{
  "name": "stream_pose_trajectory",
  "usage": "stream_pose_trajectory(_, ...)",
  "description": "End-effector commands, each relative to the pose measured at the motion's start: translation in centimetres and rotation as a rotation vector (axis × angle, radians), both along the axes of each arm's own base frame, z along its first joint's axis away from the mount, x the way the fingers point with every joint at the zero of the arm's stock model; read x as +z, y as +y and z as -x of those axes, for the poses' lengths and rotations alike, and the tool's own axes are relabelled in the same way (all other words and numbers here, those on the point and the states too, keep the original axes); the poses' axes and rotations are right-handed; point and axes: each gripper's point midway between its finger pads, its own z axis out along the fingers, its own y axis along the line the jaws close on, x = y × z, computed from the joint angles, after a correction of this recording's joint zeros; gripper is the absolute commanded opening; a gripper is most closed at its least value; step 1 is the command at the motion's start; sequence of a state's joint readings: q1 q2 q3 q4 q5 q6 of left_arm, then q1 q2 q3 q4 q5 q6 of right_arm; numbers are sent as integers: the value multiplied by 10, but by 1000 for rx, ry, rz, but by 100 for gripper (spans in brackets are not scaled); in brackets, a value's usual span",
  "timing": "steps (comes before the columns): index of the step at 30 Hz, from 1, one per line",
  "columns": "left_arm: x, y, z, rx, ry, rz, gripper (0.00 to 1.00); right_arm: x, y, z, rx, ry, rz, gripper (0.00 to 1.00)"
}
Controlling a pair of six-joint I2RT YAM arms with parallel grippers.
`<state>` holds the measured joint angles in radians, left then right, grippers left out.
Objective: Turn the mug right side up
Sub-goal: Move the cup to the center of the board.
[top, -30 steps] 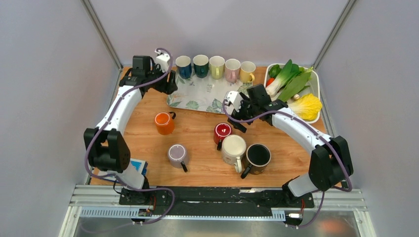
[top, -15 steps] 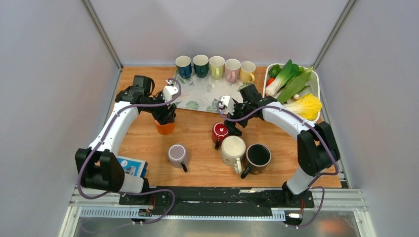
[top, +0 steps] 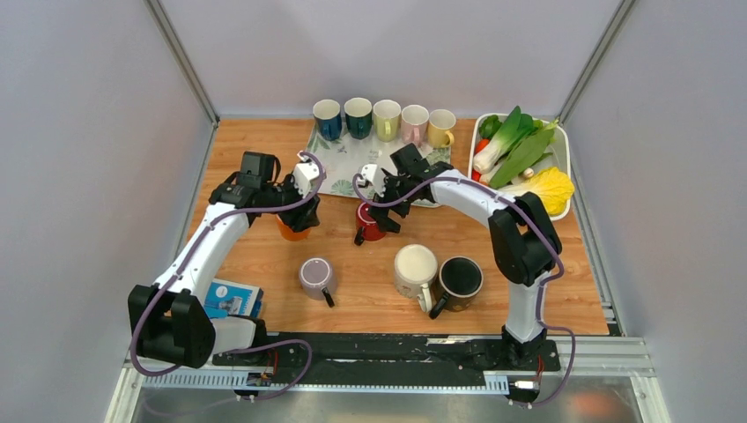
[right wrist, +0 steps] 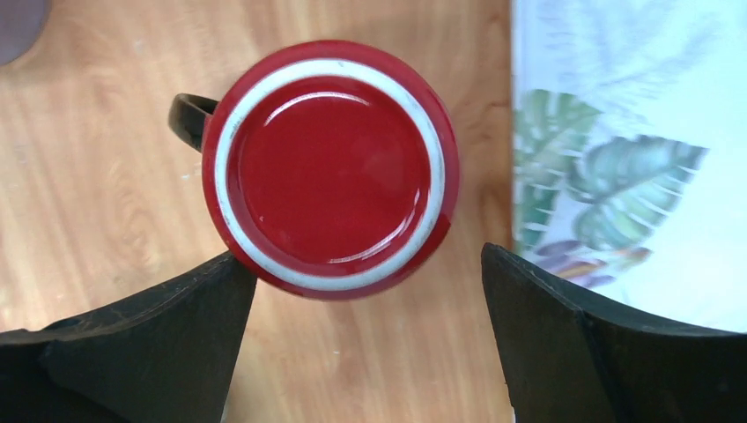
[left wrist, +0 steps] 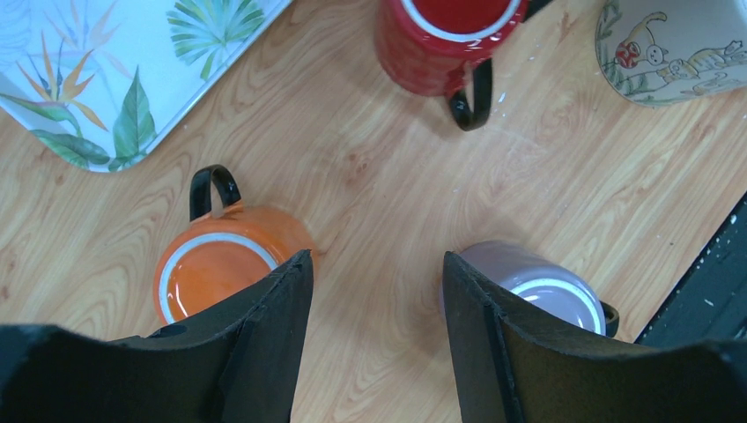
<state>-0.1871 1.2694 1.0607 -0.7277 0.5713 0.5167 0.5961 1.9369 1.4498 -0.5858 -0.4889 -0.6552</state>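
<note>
Three mugs stand upside down on the wooden table: a red mug (top: 370,220), an orange mug (top: 291,227) and a purple mug (top: 315,277). My right gripper (top: 385,211) is open over the red mug. In the right wrist view the red mug's base (right wrist: 330,167) shows just beyond the right gripper's (right wrist: 366,264) fingertips, the left finger at its edge. My left gripper (top: 304,213) is open and empty. In the left wrist view the left gripper (left wrist: 377,264) hangs over bare wood between the orange mug (left wrist: 216,269) and the purple mug (left wrist: 551,286).
A cream mug (top: 416,264) and a black mug (top: 460,278) stand upright at the front. A leaf-print tray (top: 348,167) lies behind, with a row of several mugs (top: 386,119) at its back. A vegetable tray (top: 564,150) is at back right. A blue packet (top: 233,298) lies front left.
My left arm swung from the back tray forward to the orange mug. My right arm moved left, and the red mug now stands further left and back, nearer the tray.
</note>
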Motion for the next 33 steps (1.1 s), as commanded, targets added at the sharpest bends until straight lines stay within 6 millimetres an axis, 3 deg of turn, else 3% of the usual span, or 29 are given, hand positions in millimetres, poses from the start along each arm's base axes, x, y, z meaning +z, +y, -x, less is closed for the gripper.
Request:
stream_pose_trajectory(1, 12, -15, -18, 90, -40, 111, 63, 31, -10, -50, -151, -210, 25, 100)
stream_pose_trajectory(5, 10, -31, -24, 152, 33, 240, 62, 28, -38, -42, -212, -224, 63, 100)
stream_pose_trajectory(8, 8, -46, -27, 128, 76, 298, 62, 29, -45, -32, -242, -193, 45, 100)
stream_pose_trajectory(13, 6, -50, -44, 161, 109, 298, 62, 44, -22, -6, -224, -57, -90, 100)
stream_pose_trajectory(17, 12, -46, -58, 234, 114, 310, 63, 48, -5, -4, -336, 54, -162, 100)
stream_pose_trajectory(20, 19, -30, -70, 364, 102, 327, 64, 45, 13, -2, -359, 74, -157, 100)
stream_pose_trajectory(23, 25, -13, -72, 470, 93, 349, 64, 40, 30, -6, -388, 75, -144, 100)
stream_pose_trajectory(28, 29, -1, -66, 507, 61, 354, 65, 40, 46, -25, -520, 37, -141, 100)
stream_pose_trajectory(33, 27, 1, -60, 515, 57, 358, 65, 19, 38, -36, -645, -85, -34, 100)
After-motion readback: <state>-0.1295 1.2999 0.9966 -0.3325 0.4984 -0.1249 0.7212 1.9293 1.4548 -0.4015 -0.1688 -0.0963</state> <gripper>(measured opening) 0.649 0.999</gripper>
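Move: The overturned red mug is about 4 cm left of the right hand, neither ahead nor back, its middle some 3 cm lower; from the left hand it lies roughly 14 cm right, 5 cm ahead and 12 cm below. Counted from the right hand, the leafy tray's middle is about 18 cm ahead and 1 cm left, the cream mug about 13 cm back and 8 cm right, and the orange mug level with it, some 21 cm left. The right hand first swings clear of the red mug, a few centimetres forward and 4 to 5 cm right, then draws back, rises about 2 cm and sweeps some 8 cm left onto the mug, turning clockwise about 30 degrees so that its wide-open fingers come to straddle the base end, without closing. Meanwhile the empty left hand dips and jogs about 4 cm right, then returns left and rises as it goes about 6 cm forward, turning counter-clockwise with its fingers staying partly open. ##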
